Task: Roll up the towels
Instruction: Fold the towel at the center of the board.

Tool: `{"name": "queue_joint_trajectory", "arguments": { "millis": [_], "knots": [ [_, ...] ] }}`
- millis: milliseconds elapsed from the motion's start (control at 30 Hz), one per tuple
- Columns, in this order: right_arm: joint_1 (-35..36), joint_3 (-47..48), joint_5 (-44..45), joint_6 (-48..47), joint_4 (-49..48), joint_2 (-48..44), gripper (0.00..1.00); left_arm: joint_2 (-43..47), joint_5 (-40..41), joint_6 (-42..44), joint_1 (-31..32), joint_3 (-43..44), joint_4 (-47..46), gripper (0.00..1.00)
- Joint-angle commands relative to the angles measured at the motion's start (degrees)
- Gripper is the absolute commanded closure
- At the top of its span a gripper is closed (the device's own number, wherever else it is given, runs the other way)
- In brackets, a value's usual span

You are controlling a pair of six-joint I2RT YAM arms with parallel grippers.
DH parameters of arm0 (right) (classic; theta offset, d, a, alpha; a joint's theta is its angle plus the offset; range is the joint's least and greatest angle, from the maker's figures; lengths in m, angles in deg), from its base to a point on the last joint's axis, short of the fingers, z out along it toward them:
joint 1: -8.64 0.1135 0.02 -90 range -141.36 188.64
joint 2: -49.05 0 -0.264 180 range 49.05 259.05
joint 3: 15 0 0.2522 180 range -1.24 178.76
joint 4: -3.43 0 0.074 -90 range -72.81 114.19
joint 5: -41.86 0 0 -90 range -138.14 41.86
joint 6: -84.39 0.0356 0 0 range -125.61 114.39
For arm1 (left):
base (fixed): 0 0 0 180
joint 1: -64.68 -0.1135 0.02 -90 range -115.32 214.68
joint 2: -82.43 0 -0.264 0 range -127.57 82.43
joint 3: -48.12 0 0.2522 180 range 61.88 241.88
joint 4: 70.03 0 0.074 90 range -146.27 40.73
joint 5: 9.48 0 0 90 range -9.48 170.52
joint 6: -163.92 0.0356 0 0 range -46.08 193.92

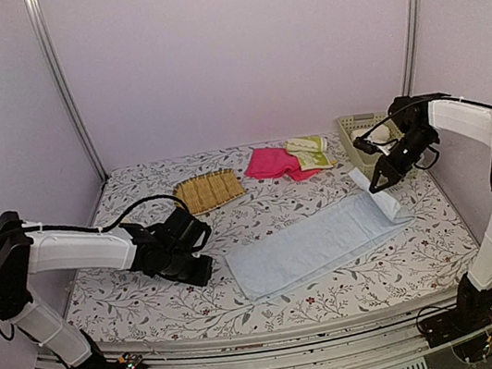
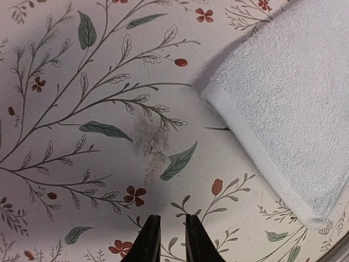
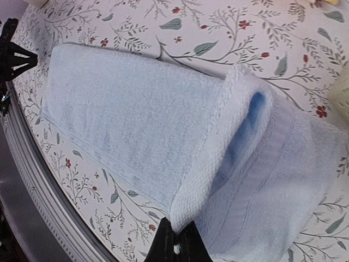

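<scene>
A long light blue towel [image 1: 312,244] lies flat across the middle of the table. My right gripper [image 1: 379,184] is shut on a corner of its right end, which is lifted and curls over the flat part. In the right wrist view the gripper [image 3: 177,226] pinches the towel's [image 3: 136,109] hem. My left gripper [image 1: 199,271] rests low beside the towel's left end without touching it. Seen from the left wrist, that gripper [image 2: 172,218] shows a narrow gap with nothing in it, and the towel's corner [image 2: 283,98] lies off to the right. A pink towel [image 1: 271,162] and a yellow-green towel [image 1: 308,151] lie at the back.
A tan slatted mat [image 1: 209,190] lies at the back, left of the pink towel. A pale green lattice basket [image 1: 361,129] stands at the back right, just behind my right gripper. The table's metal front rail [image 1: 281,347] runs along the near edge.
</scene>
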Motion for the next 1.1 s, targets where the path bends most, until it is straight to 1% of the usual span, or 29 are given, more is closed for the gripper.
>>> {"name": "queue_joint_trajectory", "arguments": {
  "millis": [0,200,367,600,800,1067],
  "knots": [
    [5.78,-3.05,-6.79,2.68,-1.27,2.24,0.97,-1.05,0.47,-0.91,-1.05,1.31,0.13,0.83],
    [12.80,-4.76,-9.81,5.46,-6.75,4.81,0.97,-1.74,-1.48,-2.49,-1.03,1.29,-1.12,0.83],
    [15.32,-4.64,-13.52,9.18,-11.95,6.73,0.97,-1.68,-4.71,-4.33,-1.03,-0.15,-4.19,0.83],
    [20.46,-0.12,-17.08,12.54,-13.50,12.08,0.97,-2.48,-8.87,-7.24,-1.02,-0.79,-7.39,0.83],
    [26.01,2.65,-19.86,15.67,-15.44,13.74,0.97,-3.90,-11.21,-8.94,-0.85,-0.87,-8.44,0.83],
    [31.32,6.65,-19.85,19.55,-16.36,15.69,0.97,-4.18,-11.63,-10.83,-0.28,-2.72,-9.50,0.84]
  ]
}}
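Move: The light-blue towel's left end lies about 37 cm to the left of the right hand, 7 cm back and some 13 cm below; that hand already pinches the towel's lifted right end. From the right hand, the basket stands about 22 cm ahead and level left-right, while the pink towel lies about 23 cm ahead and 23 cm to the left, both on the table. From the left hand, the same left end is roughly 8 cm right, 2 cm ahead and 3 cm below. The light-blue towel's lifted end, still pinched in the shut right fingers, is swept about 23 cm left and 8 cm back over its lower layer towards the left end, dipping nearly 5 cm and then rising again by half as the wrist turns counter-clockwise some 20 degrees and tilts. The left hand, fingers slightly open, edges about 3 cm right towards the left end and sinks a little. ##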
